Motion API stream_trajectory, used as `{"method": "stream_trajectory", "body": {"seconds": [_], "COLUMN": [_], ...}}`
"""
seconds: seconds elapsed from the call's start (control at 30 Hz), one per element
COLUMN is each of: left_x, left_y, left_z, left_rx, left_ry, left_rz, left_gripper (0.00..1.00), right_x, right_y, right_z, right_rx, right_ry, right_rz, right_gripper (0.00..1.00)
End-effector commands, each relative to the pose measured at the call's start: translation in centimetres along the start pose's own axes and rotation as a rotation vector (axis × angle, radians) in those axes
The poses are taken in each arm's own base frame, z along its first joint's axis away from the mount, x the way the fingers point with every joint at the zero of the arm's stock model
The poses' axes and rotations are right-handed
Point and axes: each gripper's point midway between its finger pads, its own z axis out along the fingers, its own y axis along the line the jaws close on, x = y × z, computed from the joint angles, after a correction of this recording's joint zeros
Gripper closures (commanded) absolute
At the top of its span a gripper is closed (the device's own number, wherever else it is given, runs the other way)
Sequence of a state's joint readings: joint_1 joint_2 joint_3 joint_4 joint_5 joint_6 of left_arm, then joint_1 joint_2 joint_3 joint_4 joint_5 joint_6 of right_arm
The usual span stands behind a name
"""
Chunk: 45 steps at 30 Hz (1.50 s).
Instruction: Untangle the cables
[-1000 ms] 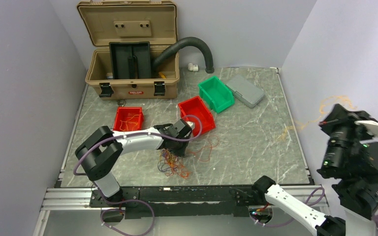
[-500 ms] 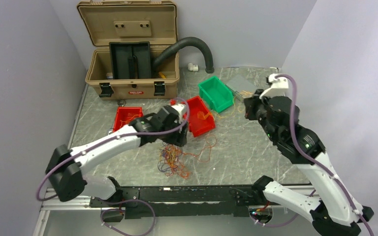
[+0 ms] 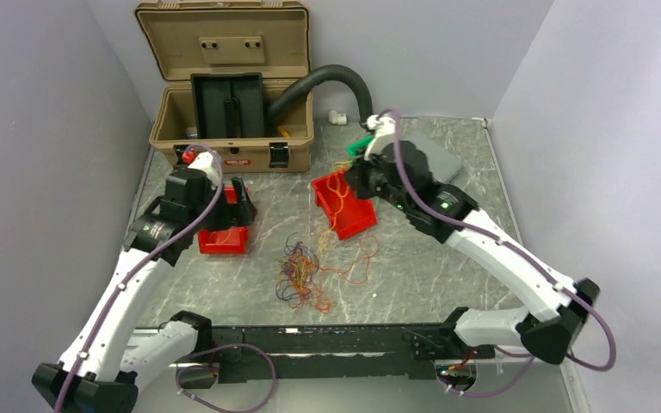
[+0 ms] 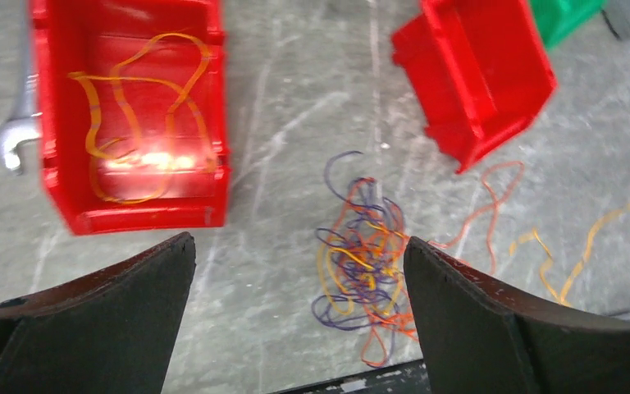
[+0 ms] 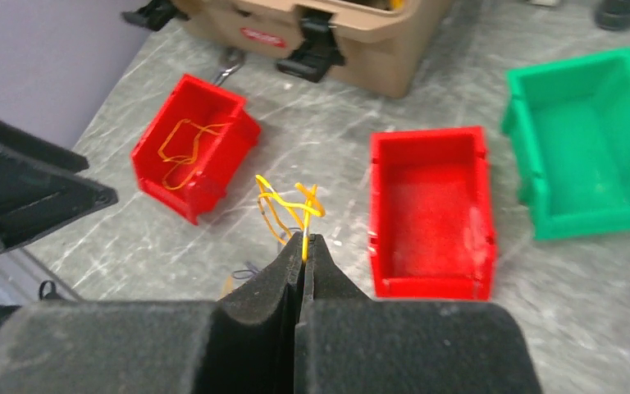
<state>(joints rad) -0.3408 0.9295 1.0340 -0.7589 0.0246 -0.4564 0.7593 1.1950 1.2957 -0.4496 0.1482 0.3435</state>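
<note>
The cables lie as a tangle (image 3: 300, 280) of orange, yellow and purple wires on the grey table, also seen as the tangle (image 4: 361, 263) in the left wrist view. A loose orange strand (image 3: 359, 258) trails to its right. My left gripper (image 3: 232, 209) hangs over the left red bin (image 3: 222, 242); its jaws (image 4: 299, 242) are open and empty. That bin (image 4: 131, 215) holds an orange cable (image 4: 139, 123). My right gripper (image 3: 355, 176) is above the middle red bin (image 3: 367, 220). It is shut (image 5: 306, 240) on a curled yellow cable (image 5: 291, 205), which dangles as a thin strand (image 3: 342, 191).
An open tan case (image 3: 232, 129) and a black hose (image 3: 336, 77) stand at the back. A green bin (image 5: 582, 148) sits right of the middle red bin (image 5: 431, 205), with a grey box (image 3: 443, 159) to its right. A wrench (image 4: 12, 139) lies left of the left bin.
My left gripper has opened and swung left from the tangle to above the left red bin. My right arm has swept in from the far right with the yellow cable, to above the middle red bin.
</note>
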Motion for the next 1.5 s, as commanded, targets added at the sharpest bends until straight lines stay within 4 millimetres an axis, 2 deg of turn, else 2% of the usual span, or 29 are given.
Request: {"method": "stream_trajectory", "body": {"seconds": [0.0,0.17,0.3,0.47,0.57,0.77,1.03,1.17,1.27,1.33,1.37,1.47], "left_x": [0.3,-1.4,-2.4,-3.4,-3.5,-3.4,-2.6,-1.3,-0.1,0.4,0.7,1.1], "left_y": [4.2,8.8,11.2,12.1,12.3,12.4,12.4,11.9,11.9,12.0,11.9,11.2], "left_z": [-1.6,-4.1,-6.5,-8.8,-9.1,-9.1,-7.8,-5.9,-4.6,-4.0,-3.7,-3.0], "left_rx": [-0.142,-0.364,-0.514,-0.579,-0.590,-0.598,-0.589,-0.539,-0.526,-0.522,-0.510,-0.461], "left_ry": [-0.007,-0.104,-0.193,-0.289,-0.301,-0.291,-0.224,-0.156,-0.094,-0.070,-0.062,-0.051], "left_rz": [-0.022,-0.081,-0.086,-0.089,-0.092,-0.094,-0.080,-0.085,-0.099,-0.111,-0.116,-0.130], "left_gripper": [0.01,0.00,0.01,0.01,0.00,0.01,0.01,0.01,0.01,0.01,0.01,0.00], "right_x": [-3.6,-3.2,-3.5,-3.6,-3.9,-2.8,1.1,5.0,8.1,9.9,10.7,12.3], "right_y": [5.4,9.1,12.0,15.1,16.8,19.6,20.4,20.3,20.8,21.2,21.5,22.6], "right_z": [1.9,5.1,7.8,11.3,13.3,17.2,22.3,24.5,25.0,25.1,25.0,24.5], "right_rx": [-0.108,-0.166,-0.210,-0.258,-0.284,-0.330,-0.336,-0.323,-0.341,-0.365,-0.378,-0.450], "right_ry": [-0.103,-0.107,-0.115,-0.119,-0.124,-0.117,-0.103,-0.036,0.021,0.062,0.082,0.141], "right_rz": [-0.033,-0.040,-0.041,-0.046,-0.055,-0.071,-0.112,-0.165,-0.199,-0.213,-0.212,-0.196], "right_gripper": [1.00,1.00,1.00,1.00,1.00,1.00,1.00,1.00,0.99,0.94,0.88,0.54]}}
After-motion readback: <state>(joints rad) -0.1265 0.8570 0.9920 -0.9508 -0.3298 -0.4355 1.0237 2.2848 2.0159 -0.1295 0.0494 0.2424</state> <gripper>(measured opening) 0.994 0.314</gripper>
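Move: The right hand, shut on a yellow cable that hangs below it, has the small red bin about 34 cm to its left, 4 cm ahead and 29 cm below. The other red bin lies only some 8 cm ahead and 3 cm left of it, 29 cm down; the tangle of cables lies about 10 cm back and 14 cm left, 31 cm down. From the empty, open left hand the small red bin is roughly 7 cm ahead, 6 cm left and 20 cm below. The right arm sweeps its held yellow cable about 31 cm left and slightly forward to the small red bin, first level past the other red bin, then sinking some 15 cm over the goal while the hand turns about 25 degrees counter-clockwise and, at the very end, its fingers begin to part. Meanwhile the left hand, fingers staying wide open, clears the way by swinging about 14 cm left with a similar counter-clockwise turn, then dips a few centimetres beside the bin. ##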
